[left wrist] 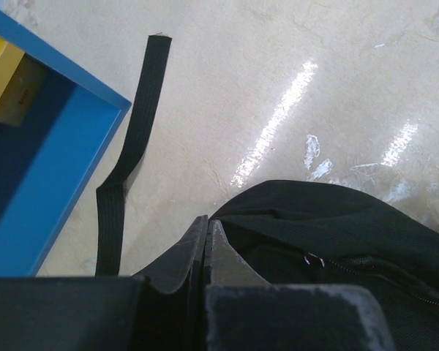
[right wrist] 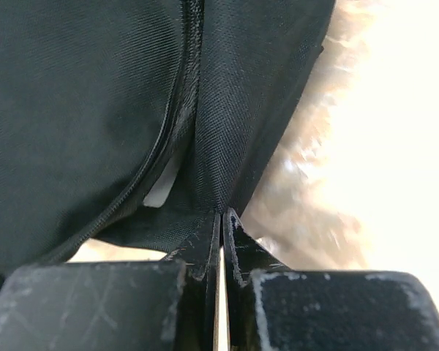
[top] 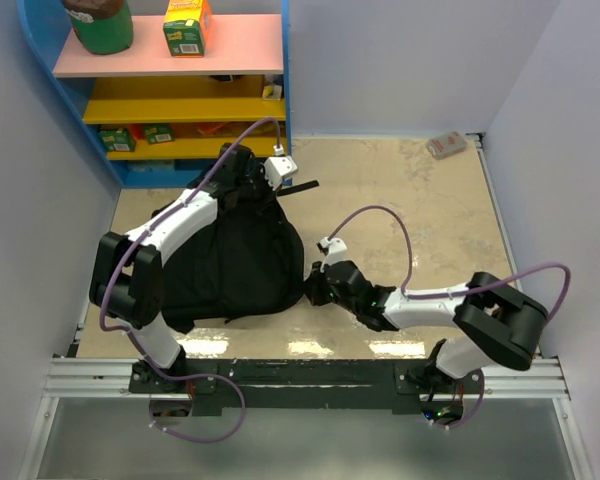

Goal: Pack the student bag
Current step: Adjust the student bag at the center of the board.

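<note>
The student bag (top: 230, 255), a big black fabric backpack, lies on the beige floor left of centre. My left gripper (top: 238, 166) is at the bag's far top edge. In the left wrist view its jaws are pressed together (left wrist: 206, 219), and the bag's fabric (left wrist: 351, 227) rises right up to the tips. A zip pull (left wrist: 314, 258) shows close by. My right gripper (top: 315, 285) is at the bag's right side, low to the floor. In the right wrist view it is shut (right wrist: 221, 212) on a fold of bag fabric (right wrist: 80, 110) next to the zip seam (right wrist: 183, 95).
A loose black strap (left wrist: 143, 110) trails over the floor toward the blue shelf unit (left wrist: 51, 168). The shelf unit (top: 280, 110) stands at the back left with boxes and a green jar on it. A small flat object (top: 446, 145) lies at the back right by the wall.
</note>
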`<state>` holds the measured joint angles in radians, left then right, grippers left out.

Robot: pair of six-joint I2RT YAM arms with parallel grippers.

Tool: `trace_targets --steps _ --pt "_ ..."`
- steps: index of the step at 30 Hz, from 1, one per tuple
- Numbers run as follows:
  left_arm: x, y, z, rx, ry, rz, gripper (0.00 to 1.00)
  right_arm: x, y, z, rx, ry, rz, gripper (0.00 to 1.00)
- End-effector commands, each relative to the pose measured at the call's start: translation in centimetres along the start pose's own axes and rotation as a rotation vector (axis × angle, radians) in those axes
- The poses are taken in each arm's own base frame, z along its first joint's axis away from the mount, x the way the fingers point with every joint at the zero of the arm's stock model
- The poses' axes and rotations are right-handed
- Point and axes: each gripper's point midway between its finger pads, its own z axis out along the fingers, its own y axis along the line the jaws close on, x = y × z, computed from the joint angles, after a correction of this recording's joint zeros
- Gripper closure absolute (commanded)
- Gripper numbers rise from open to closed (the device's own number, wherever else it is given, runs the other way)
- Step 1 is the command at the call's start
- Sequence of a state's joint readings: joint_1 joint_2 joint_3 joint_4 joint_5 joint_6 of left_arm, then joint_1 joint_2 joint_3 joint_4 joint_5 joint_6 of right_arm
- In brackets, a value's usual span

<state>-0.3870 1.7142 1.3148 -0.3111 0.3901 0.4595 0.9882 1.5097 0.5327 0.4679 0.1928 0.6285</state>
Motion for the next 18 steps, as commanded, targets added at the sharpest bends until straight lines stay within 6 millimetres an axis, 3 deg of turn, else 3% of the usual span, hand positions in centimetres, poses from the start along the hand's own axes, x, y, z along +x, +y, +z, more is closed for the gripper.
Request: trace_targets --steps 1,5,9,12,13,18 --pt "-3.1 1.4 -1.6 -0.076 -0.094 0.09 1.0 0.2 -2.6 -2.9 0.072 -0.053 0.04 1.0" --pt "-2.3 2.0 -1.6 -0.116 -0.074 0.104 1.0 -1.7 -2.7 -5.3 0.057 -0.135 0.075 1.0" --pt "-2.1 1.9 -1.6 -0.112 -0.069 0.1 1.0 -3.2 -2.4 -6.4 0.051 -0.177 0.073 1.0" --pt "-2.4 1.3 -1.7 -0.083 -0.085 0.094 1.0 -4.7 -1.5 -6.8 0.034 -0.204 0.062 0.48" --pt "-2.5 1.0 -1.7 -0.069 -0.088 0.093 1.0 -5.8 -1.0 -6.8 0.032 -0.218 0.025 0.02" --pt "-3.1 0.1 -1.7 -0.034 -0.107 0.081 1.0 -6.2 1.0 -5.5 -0.004 -0.155 -0.053 0.01"
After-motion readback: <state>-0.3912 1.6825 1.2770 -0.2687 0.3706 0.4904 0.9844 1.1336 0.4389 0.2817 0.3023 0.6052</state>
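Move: The right hand still pinches the student bag's near right corner; the bag's middle lies about 18 cm to its left, 6 cm farther out and roughly level in height. The loose strap end is some 24 cm ahead and 2 cm left of that hand, and the shelf's near right corner about 25 cm ahead and 5 cm left. From the left hand, shut on the bag's far end, the bag's middle is some 15 cm back, 4 cm left and 9 cm below. Left hand holding the far end, right hand drags the bag's corner some 6 cm right, then opens, rising. ##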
